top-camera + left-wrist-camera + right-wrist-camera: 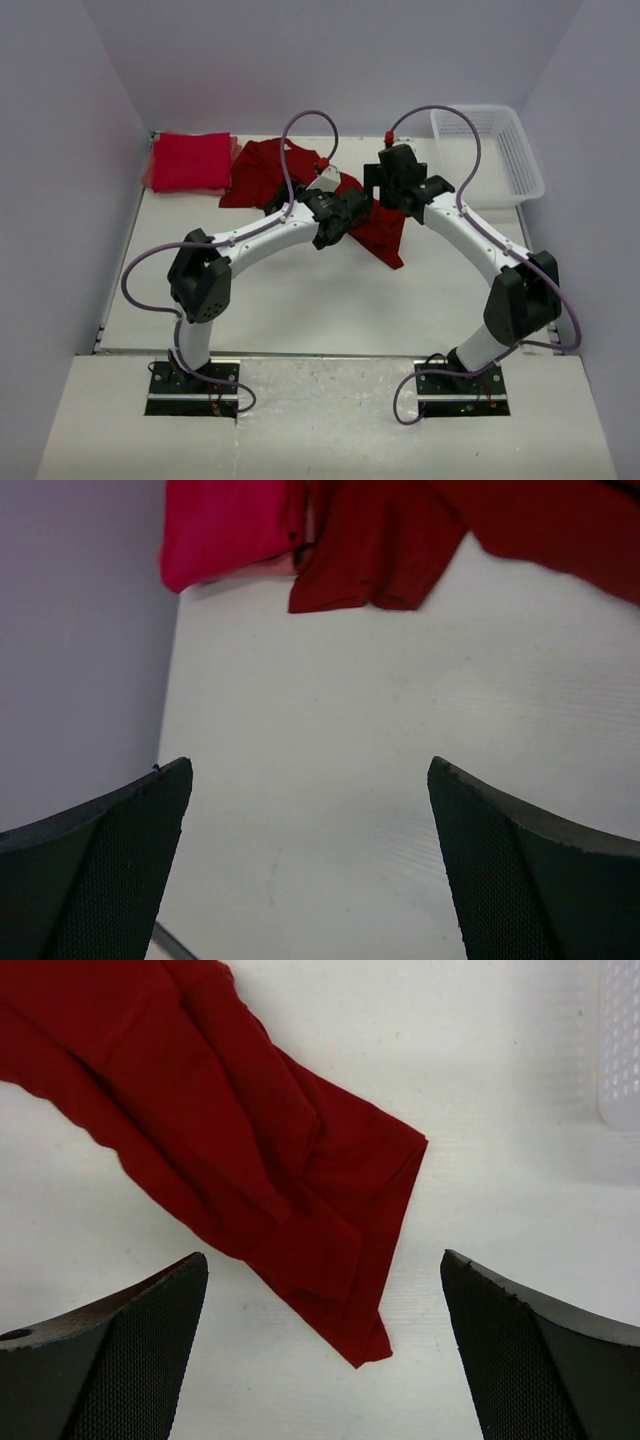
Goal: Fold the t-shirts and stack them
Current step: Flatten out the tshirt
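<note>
A crumpled dark crimson t-shirt (262,176) lies across the back middle of the table, one end trailing toward the centre (385,238). A folded bright red t-shirt (190,162) rests at the back left corner. My left gripper (350,214) hovers over the crimson cloth, open. In the left wrist view it (310,770) has only bare table between its fingers, with the bright red t-shirt (230,525) and the crimson t-shirt (380,540) ahead. My right gripper (386,190) is open too. In the right wrist view it (325,1257) hangs over a corner of the crimson t-shirt (230,1130), holding nothing.
A white lattice basket (497,150) stands at the back right, its edge showing in the right wrist view (620,1040). Lilac walls close in the table on the left, back and right. Both arms arch inward over the table's middle.
</note>
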Robot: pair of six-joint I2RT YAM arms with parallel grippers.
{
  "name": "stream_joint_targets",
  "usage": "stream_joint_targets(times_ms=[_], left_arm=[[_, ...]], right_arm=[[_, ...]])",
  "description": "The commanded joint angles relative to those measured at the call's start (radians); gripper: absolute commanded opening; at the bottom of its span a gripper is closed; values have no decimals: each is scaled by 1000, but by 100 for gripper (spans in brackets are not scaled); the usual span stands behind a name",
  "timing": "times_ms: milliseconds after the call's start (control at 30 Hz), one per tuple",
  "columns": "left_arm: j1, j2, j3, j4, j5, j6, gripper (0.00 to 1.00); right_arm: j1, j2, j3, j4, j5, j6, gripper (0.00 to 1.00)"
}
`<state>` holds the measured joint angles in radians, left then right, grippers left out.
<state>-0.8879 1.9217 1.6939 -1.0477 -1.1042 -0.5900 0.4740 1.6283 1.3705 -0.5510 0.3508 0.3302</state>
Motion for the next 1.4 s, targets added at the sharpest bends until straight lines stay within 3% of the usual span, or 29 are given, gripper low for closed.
stream_joint_targets(times_ms=[0,333,433,467,533,567,600,633,700,733,867,1000,1133,1367], left_arm=[[3,34,18,-270,-246,-186,100],[1,-81,-22,-270,-284,-241,100],[1,-168,-40,-247,-241,-318,100],[1,-202,-77,-198,-227,-239,100],[10,-348,-210,114,-124,-78,100],[26,-407,-265,240,-58,75,100],[82,-471,-325,464,28,114,100],[130,-597,-449,579,243,148,100],[264,-682,-545,795,445,180,100],[303,-690,-562,811,552,179,100],[348,-523,-416,651,523,190,100],[423,-425,-401,679,585,177,100],[495,-325,-412,733,743,148,100],[538,-185,-396,804,816,153,100]], right_arm=[[3,-111,-22,105,-55,24,99],[5,-81,-5,74,-87,24,99],[5,-71,7,57,-113,24,99],[3,-74,9,56,-121,23,99],[3,-88,10,46,-134,24,99],[5,-97,9,45,-156,24,99],[3,-108,-1,46,-165,26,99],[3,-117,-8,49,-173,26,99],[5,-133,-19,48,-180,29,99],[5,-133,-19,40,-180,29,98],[5,-114,-28,25,-182,33,79],[3,-88,-45,45,-188,38,68],[3,-33,-18,31,-185,40,70],[-6,-5,-7,33,-190,35,72]])
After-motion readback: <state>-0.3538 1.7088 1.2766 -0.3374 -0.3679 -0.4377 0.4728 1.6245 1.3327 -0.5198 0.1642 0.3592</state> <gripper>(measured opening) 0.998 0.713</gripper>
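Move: The dark red shirt's left end lies about 14 cm ahead of the left hand, 11 cm to its left and 18 cm below; the pink folded stack is some 12 cm beyond that end and 18 cm farther left. For the right hand, the shirt's right end is 17 cm below, about 4 cm back and 2 cm right, with the white basket roughly 20 cm ahead and 28 cm right. Left hand arcs up, then 9 cm forward-and-left and down towards the shirt, rolling 40 degrees; right fingers narrow. ##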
